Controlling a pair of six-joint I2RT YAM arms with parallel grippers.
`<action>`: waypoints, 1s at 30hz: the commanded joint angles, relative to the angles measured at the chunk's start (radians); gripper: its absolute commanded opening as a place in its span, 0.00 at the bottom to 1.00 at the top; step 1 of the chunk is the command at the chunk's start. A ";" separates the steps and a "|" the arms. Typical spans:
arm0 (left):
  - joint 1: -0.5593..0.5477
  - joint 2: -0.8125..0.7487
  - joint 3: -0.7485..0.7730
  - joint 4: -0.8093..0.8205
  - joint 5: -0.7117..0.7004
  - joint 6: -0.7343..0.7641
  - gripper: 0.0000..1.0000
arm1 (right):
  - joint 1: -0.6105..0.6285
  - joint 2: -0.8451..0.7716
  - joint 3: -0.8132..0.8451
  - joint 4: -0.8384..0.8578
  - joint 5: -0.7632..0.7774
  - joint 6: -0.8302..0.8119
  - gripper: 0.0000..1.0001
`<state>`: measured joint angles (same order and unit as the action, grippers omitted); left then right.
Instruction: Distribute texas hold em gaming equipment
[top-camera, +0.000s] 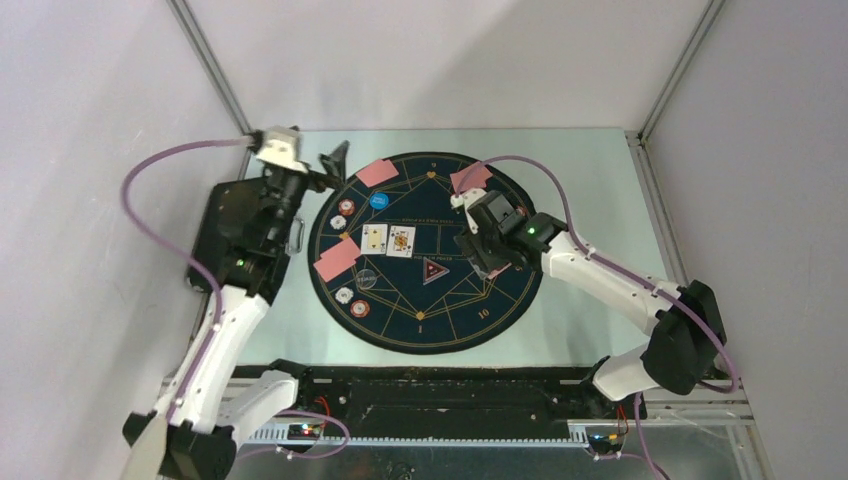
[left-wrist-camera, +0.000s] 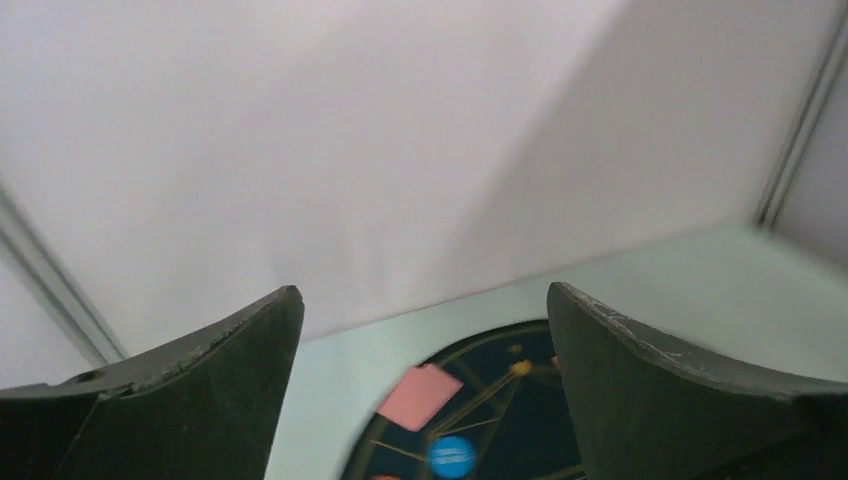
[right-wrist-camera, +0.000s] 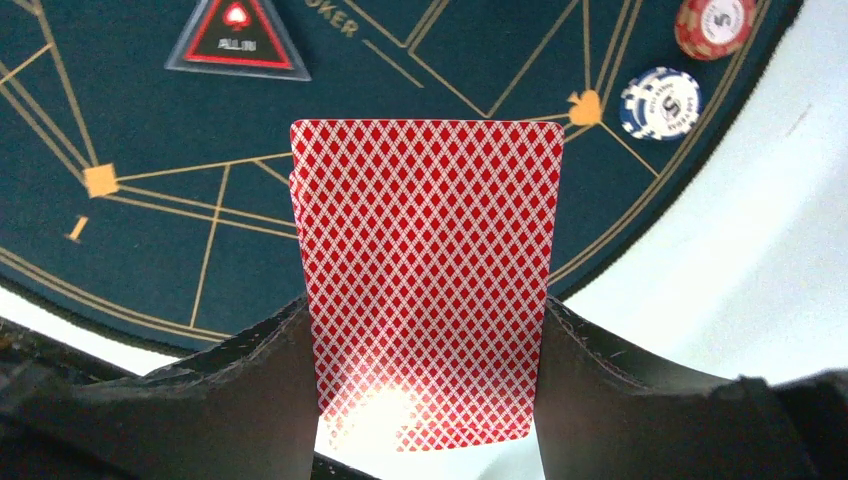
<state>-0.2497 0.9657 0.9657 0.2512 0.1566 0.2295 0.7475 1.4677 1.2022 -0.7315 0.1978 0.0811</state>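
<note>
On the dark round mat (top-camera: 470, 310) lie pink-backed playing cards (top-camera: 377, 172), a second pink-backed pile (top-camera: 336, 259) and two face-up cards (top-camera: 388, 240). A blue chip (top-camera: 379, 200), a red-white chip (top-camera: 346, 208), a grey chip (top-camera: 366, 277) and a red triangular token (top-camera: 434, 271) also rest there. My left gripper (top-camera: 335, 160) hangs open and empty over the mat's far left edge; the left wrist view shows my left gripper (left-wrist-camera: 422, 292) above a pink card (left-wrist-camera: 418, 395) and the blue chip (left-wrist-camera: 451, 456). My right gripper (top-camera: 487, 258) is shut on red-patterned cards (right-wrist-camera: 425, 270), held by their side edges.
A black rectangular case (top-camera: 225, 215) lies left of the mat under my left arm. In the right wrist view a red chip (right-wrist-camera: 715, 22) and a blue-white chip (right-wrist-camera: 660, 102) sit near the mat's rim, with the token (right-wrist-camera: 237, 38) further in. Metal frame posts and white walls enclose the table.
</note>
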 joint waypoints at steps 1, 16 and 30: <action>0.009 -0.103 -0.008 -0.119 -0.290 -0.622 1.00 | 0.044 -0.069 -0.028 0.066 -0.019 -0.036 0.00; -0.045 -0.008 -0.558 0.231 0.470 -1.269 1.00 | 0.119 -0.126 -0.109 0.112 -0.177 -0.122 0.00; -0.260 0.232 -0.409 0.167 0.502 -1.145 1.00 | 0.149 -0.146 -0.109 0.128 -0.187 -0.147 0.00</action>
<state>-0.4721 1.1614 0.4934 0.4091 0.6373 -0.9512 0.8906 1.3758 1.0870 -0.6502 0.0212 -0.0463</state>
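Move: The card deck, held in the right gripper, lies about 33 cm to the left hand's right, 7 cm back and 28 cm below it. The two face-up cards lie 39 cm below the left hand, some 4 cm ahead and 8 cm right. For the right hand, the deck is between its fingers, about 1 cm ahead and 1 cm below; the ALL IN triangle lies roughly 13 cm left, 4 cm ahead and 12 cm down. The right fingers keep their pinch on the deck, carrying it about 6 cm back and 4 to 5 cm left, turning some 20 degrees counter-clockwise. The left hand, wide open and empty, rises briefly, then drops roughly 23 cm overall, swinging right and back past the face-up cards towards the deck; its wrist swings round by about 90 degrees until the fingers point rightwards. ##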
